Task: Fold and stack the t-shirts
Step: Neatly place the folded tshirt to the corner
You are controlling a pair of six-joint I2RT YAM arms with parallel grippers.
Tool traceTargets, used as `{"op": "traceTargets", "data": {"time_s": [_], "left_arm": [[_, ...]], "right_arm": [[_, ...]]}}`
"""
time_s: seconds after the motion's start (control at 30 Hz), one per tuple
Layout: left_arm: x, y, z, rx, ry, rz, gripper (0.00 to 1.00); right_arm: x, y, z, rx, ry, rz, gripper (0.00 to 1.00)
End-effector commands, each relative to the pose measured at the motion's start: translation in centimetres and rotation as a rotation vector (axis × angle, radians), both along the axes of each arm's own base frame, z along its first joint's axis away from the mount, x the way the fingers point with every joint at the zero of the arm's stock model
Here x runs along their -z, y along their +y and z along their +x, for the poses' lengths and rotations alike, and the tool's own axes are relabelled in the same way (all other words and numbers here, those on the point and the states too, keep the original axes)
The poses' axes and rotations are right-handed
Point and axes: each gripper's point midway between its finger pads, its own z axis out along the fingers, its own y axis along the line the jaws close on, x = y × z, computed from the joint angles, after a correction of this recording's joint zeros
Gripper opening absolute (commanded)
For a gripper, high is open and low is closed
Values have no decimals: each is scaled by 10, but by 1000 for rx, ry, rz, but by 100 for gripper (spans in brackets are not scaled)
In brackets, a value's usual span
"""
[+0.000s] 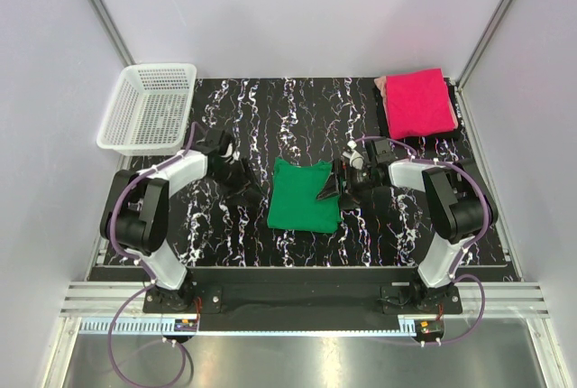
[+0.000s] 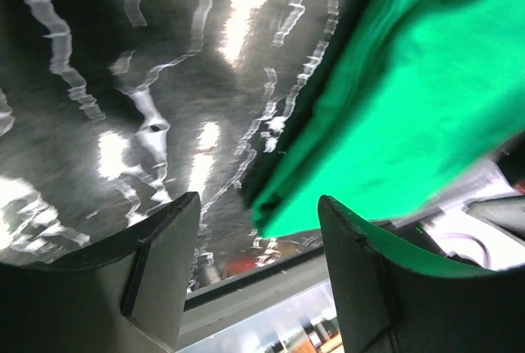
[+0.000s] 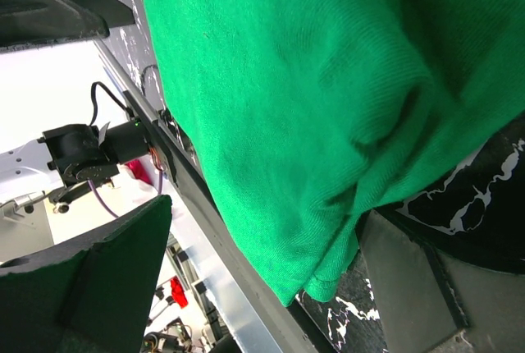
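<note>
The green t-shirt (image 1: 304, 195) lies folded into a rectangle in the middle of the table. My left gripper (image 1: 242, 186) hovers just off its left edge. In the left wrist view the left gripper (image 2: 258, 202) is open, and a corner of the green shirt (image 2: 410, 98) reaches into the gap without being pinched. My right gripper (image 1: 330, 191) sits at the shirt's right edge. It is wide open (image 3: 267, 209), with the green cloth (image 3: 295, 98) spread between its fingers (image 3: 115, 275). The pink t-shirt (image 1: 417, 102) lies folded at the back right corner.
A white mesh basket (image 1: 149, 108) stands at the back left corner. The table top is black marbled (image 1: 297, 113), with white walls close on both sides and a metal rail (image 1: 297, 302) along the near edge.
</note>
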Motion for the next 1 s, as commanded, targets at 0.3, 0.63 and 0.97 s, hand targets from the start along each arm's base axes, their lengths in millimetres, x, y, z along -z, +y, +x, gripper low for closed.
{"op": "traceTargets", "data": {"time_s": [0.3, 0.63, 0.97], "left_arm": [[-4, -42, 3, 105, -102, -346, 63], [37, -34, 15, 31, -73, -250, 60], [68, -35, 21, 23, -42, -208, 62]], "right_arm": [[32, -11, -9, 11, 39, -92, 100], [32, -12, -11, 13, 38, -96, 100], [37, -12, -10, 16, 54, -97, 100]]}}
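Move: Roughly 11 cm to the left hand's right and level with it lies the middle of the folded green t-shirt, about 3 cm lower, its left edge only some 4 cm off. The white basket stands about 22 cm to this hand's left and 19 cm ahead. The right hand, already wide open at the opposite edge, has the t-shirt's middle about 6 cm to its left; the red t-shirt lies some 20 cm to its right and 20 cm ahead. Swinging in to the right about 5 cm against the t-shirt's left edge, the left hand drops 2 cm and tips some 20 degrees, so its fingers point flatter towards the right hand. It eases back a centimetre first, then works forward about 3 cm; its fingers stay part-open and straddle the edge, one over the cloth, the other low beside it. The right hand holds still at the right edge, wide open, one finger over the cloth. ##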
